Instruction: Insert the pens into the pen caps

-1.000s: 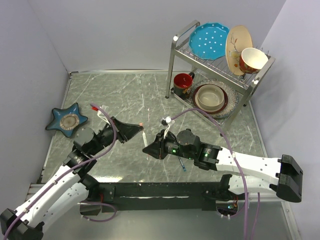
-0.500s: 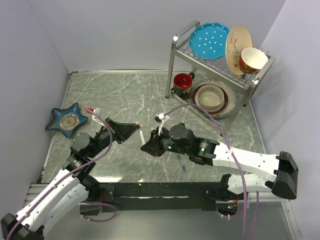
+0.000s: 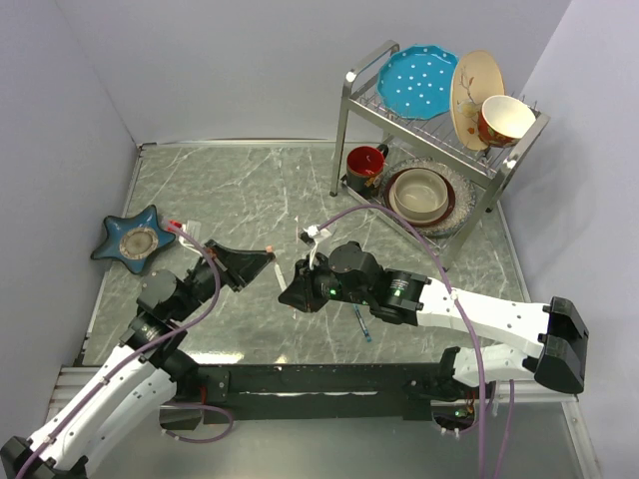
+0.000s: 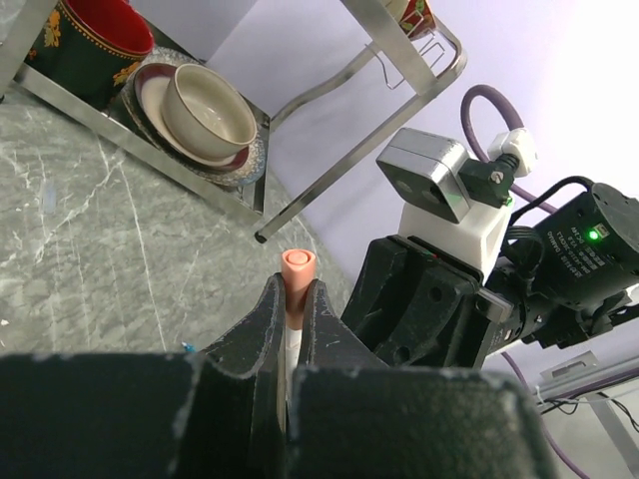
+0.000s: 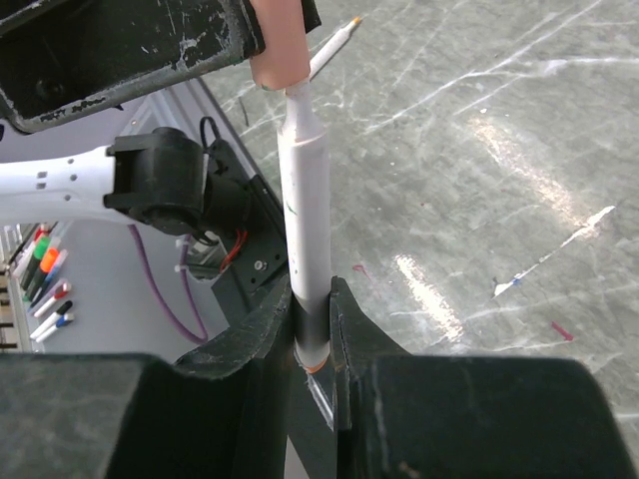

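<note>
My left gripper [image 3: 264, 259] [image 4: 296, 289] is shut on a short orange-pink pen cap [image 4: 298, 265] [image 3: 270, 249] [image 5: 277, 45], which sticks out past its fingertips. My right gripper [image 3: 291, 290] [image 5: 315, 299] is shut on the lower end of a white pen [image 5: 305, 220] [image 3: 282, 271]. That pen points up at the cap, and its narrow tip end touches the cap's lower rim. I cannot tell whether the tip is inside. A second white pen [image 5: 335, 42] shows behind the cap. On the table lies a blue-teal pen [image 3: 361, 324] [image 5: 552, 262].
A metal dish rack [image 3: 351, 78] [image 4: 399, 75] stands at the back right with plates, a red mug [image 3: 365, 166] and a bowl [image 3: 419, 193]. A blue star-shaped dish [image 3: 133, 239] sits at the left. The right arm's body [image 4: 469, 299] is close beside the left fingers.
Both grippers have shifted left. The right gripper with its pen has stayed close to the left gripper's cap.
</note>
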Motion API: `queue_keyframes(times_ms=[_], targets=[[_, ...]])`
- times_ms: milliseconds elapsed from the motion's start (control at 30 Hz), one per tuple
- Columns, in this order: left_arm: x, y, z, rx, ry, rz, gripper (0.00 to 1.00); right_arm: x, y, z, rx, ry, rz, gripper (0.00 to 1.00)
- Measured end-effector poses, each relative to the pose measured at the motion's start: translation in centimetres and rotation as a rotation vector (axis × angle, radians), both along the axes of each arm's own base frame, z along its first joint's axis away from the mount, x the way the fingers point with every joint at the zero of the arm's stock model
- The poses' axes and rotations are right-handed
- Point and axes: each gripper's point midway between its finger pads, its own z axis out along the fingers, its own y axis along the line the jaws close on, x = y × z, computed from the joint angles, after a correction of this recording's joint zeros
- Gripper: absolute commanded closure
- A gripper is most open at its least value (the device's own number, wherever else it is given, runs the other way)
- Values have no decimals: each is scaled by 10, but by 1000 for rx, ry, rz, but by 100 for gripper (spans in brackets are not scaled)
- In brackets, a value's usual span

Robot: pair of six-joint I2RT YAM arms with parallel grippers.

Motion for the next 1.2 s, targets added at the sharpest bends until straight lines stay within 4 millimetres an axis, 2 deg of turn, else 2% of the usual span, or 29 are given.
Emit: queue_keyframes(times_ms=[500,600,967,1033,1067,1100,1167,1200], targets=[[-3,4,5,-26,1,10,99,-3,6,10,45,3,25,100],[-3,2,1,-19,24,0,99,1,8,15,61,-23,17,100],[-2,4,3,-28,24,15,99,8,11,13,35,-73,23,100],[-2,5,4,-25,22,15,90,8,10,14,19,-90,32,100],[-3,5,5,-21,21,14,72,8,9,14,13,-102,38,100],[-4,5,7,-16,18,12,63,8,9,15,10,-115,46,100],[-10,4,8,-5,22,-14,45,8,10,20,20,-139,60,100],[-14,1,5,7,27,-36,41,10,10,25,38,-156,61,100]])
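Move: Above the right hand, which holds the white pen upright, the pen cap waits about 6 cm up, 4 cm ahead and 3 cm left, its mouth already around the pen's tip. From the left hand, whose fingers grip that cap, the white pen's middle lies roughly 4 cm below, 3 cm back and 2 cm right. On the table a blue pen lies some 17 cm right of the right hand, 3 cm farther out and 20 cm below. Pushing the white pen up into the cap, the right hand keeps its grip and rises about 2.5 cm in all, edging 1 cm forward and 1 cm left and turning nearly 10 degrees late on. The left hand steadies the cap almost in place, then at the very end opens its fingers partway, lets go of the cap and starts drawing back, about 1 cm. ##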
